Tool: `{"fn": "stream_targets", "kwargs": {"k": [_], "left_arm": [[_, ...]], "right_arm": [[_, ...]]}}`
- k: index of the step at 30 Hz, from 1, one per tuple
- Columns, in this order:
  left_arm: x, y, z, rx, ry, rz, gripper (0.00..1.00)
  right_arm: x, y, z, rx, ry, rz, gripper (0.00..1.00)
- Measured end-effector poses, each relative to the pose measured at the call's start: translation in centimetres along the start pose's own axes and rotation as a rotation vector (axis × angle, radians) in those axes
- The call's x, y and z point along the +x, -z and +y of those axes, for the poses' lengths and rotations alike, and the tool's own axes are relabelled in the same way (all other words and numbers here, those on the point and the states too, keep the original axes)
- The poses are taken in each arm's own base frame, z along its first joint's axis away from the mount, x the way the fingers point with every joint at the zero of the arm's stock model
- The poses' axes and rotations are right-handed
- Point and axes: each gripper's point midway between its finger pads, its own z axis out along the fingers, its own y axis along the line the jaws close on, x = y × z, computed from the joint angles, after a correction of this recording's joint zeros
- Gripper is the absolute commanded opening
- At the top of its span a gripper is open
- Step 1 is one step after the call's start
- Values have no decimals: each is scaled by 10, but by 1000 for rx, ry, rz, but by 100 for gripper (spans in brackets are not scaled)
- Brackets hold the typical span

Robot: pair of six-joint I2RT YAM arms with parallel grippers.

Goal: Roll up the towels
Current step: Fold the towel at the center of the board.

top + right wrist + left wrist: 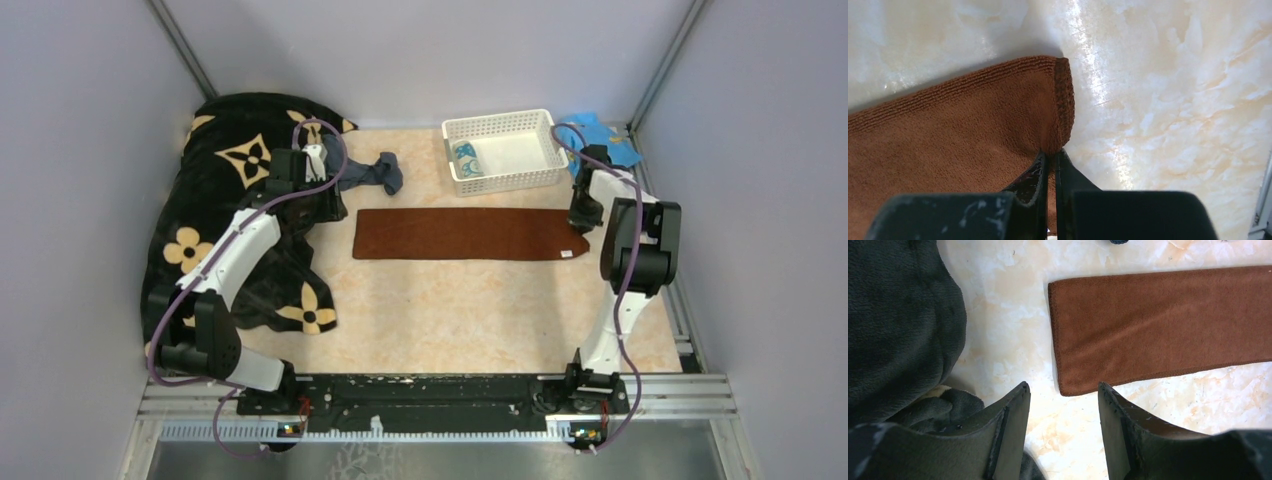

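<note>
A long rust-brown towel (pixel 460 234) lies flat across the middle of the table. My right gripper (pixel 581 226) is shut on the hem at the towel's right end (pixel 948 135); the pinched edge puckers up between the fingers (pixel 1051 152). My left gripper (pixel 330 205) hovers open just short of the towel's left end (pixel 1158 325), with bare table between its fingertips (pixel 1062 386). A dark slate grey-blue towel (pixel 377 172) lies crumpled at the back. A teal-and-white towel (pixel 465 158) sits rolled inside the basket.
A white basket (pixel 520 120) stands at the back, right of centre. A big black blanket with tan flowers (pixel 230 170) covers the left side, right beside my left fingers (pixel 898 330). A bright light-blue cloth (pixel 605 132) lies in the back right corner.
</note>
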Motion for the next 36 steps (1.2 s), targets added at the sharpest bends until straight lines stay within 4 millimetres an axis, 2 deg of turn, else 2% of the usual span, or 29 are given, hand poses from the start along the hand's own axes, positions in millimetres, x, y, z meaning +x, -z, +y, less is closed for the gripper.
{"fn": "stream_targets", "kwargs": {"k": [2,5,11,15,17,19,21,23,27,32,36], "left_arm": [[0,0,-1,7,0,2,59],[1,0,-3,20,0,4,59],[4,-2,-8,50,2,19,59],[10,-8,-11,70,8,48,59],[14,-11,-13,81,12,64,59],[17,-14,-14,90,17,77,59],[19,-15,-15,97,19,86,58],[20,-16,-16,101,20,88,58],[20,-16,-16,105,24,91,59],[24,-19,-18,118,33,107,58],[25,-19,-20,125,34,112,59]], "right_arm": [[-1,1,-3,33,0,-4,0],[-1,3,-17,125,0,-7,0],[1,13,-79,387,-32,1,0],[-6,30,-114,540,-56,-35,0],[-10,40,-121,570,-68,-51,0],[-17,47,-117,545,-77,-71,0],[-24,52,-101,468,-79,-96,0],[-27,57,-76,362,-73,-115,0],[-25,72,-5,84,-44,-132,0],[-9,96,88,-237,-2,-105,0],[2,108,138,-382,-10,-88,0]]}}
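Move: The brown towel, its right end already pinched in the right hand, stretches to this hand's left: its middle is about 28 cm left and 1 cm back, its left end about 58 cm left and 1 cm back. The white basket stands roughly 20 cm ahead and 20 cm left, the blue towel about 22 cm ahead and 5 cm right. From the left hand, the brown towel's middle is about 32 cm right, 2 cm ahead and 14 cm below. First to the right and a little back, the right hand drags the brown towel about 11 cm by its pinched end while rising, fingertips swinging rightward. It then sweeps back left some 26 cm over the towel towards its left end, still climbing, fingers swinging through to lean left, grip kept shut. The open left hand eases down and right about 3 cm. ##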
